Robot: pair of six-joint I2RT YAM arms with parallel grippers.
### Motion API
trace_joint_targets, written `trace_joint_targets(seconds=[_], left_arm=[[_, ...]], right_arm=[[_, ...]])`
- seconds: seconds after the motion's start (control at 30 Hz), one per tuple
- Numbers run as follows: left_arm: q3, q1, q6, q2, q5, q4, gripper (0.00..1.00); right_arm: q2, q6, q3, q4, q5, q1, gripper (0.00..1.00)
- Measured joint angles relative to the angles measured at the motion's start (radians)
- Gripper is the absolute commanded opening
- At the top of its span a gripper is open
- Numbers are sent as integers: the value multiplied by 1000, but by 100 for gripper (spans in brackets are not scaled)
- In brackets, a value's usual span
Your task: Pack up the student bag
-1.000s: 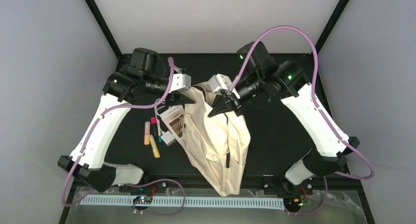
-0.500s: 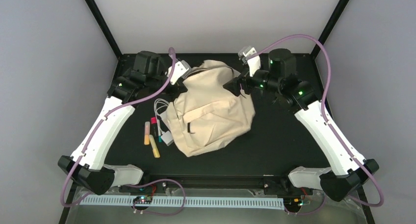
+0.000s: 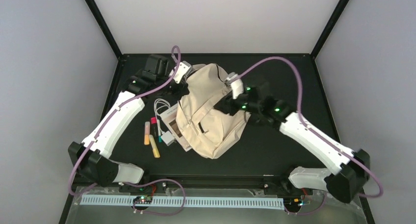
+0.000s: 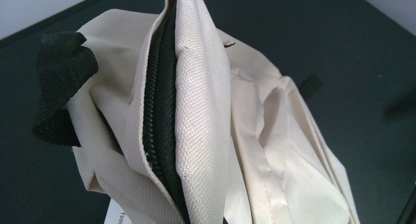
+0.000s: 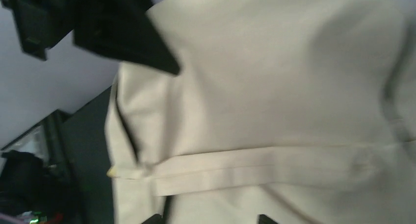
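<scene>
The student bag (image 3: 211,117), cream fabric with dark zippers, lies slumped mid-table. My left gripper (image 3: 182,88) is at its upper left edge, shut on the fabric rim. In the left wrist view the rim and its black zipper (image 4: 164,116) run straight into the jaws and hide the fingers. A black strap end (image 4: 61,77) hangs beside it. My right gripper (image 3: 226,105) hovers over the bag's upper right side. In the right wrist view its fingertips (image 5: 153,218) stand apart, open, just short of a cream strap (image 5: 255,167).
Left of the bag lie a coiled white cable (image 3: 162,106), a pink marker (image 3: 153,121), two highlighters (image 3: 146,134) (image 3: 154,147), a white charger block (image 3: 168,138) and a printed booklet (image 3: 174,127) partly under the bag.
The bag, hanging from my right gripper a second ago, dropped flat and now slumps. The right gripper let go and swung back down over it. The left gripper closed on the rim.
</scene>
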Motion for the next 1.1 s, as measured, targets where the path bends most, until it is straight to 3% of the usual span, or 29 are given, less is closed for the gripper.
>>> trace_joint_targets(seconds=[0.07, 0.27, 0.53, 0.73, 1.0, 1.1], left_arm=[[0, 6, -6, 26, -5, 2, 2], [-8, 8, -17, 34, -8, 1, 2], [-37, 8, -17, 14, -8, 10, 2], [-39, 8, -17, 14, -8, 12, 2], [-45, 8, -16, -1, -8, 14, 2], [-45, 8, -16, -4, -7, 14, 2]], right_arm=[[58, 11, -2, 18, 14, 80, 35], [212, 52, 7, 31, 100, 269, 35], [299, 106, 33, 26, 155, 313, 38], [367, 122, 41, -4, 178, 327, 27], [379, 138, 47, -39, 233, 330, 25], [382, 138, 52, -41, 245, 330, 13]])
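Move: On the beige bag's front, the black zip pull lies roughly 8 cm left of the right hand, 5 cm back and 15 cm below. The book half under the bag is about 12 cm left of that hand and 2 cm back; the white charger some 19 cm left and 6 cm back, both about 25 cm down. From the left hand, the pull is some 10 cm back, 6 cm right and 14 cm below. The bag's rim stays pinched in the shut left fingers, which sink a net 1.5 cm. Over the bag's front, the right hand drops about 14 cm while sweeping some 10 cm left and a little back, to the zip pull beside the front strip. Its fingers tip downward by some 20 degrees and narrow from about half open to a quarter; whether they touch the cloth can't be seen. ##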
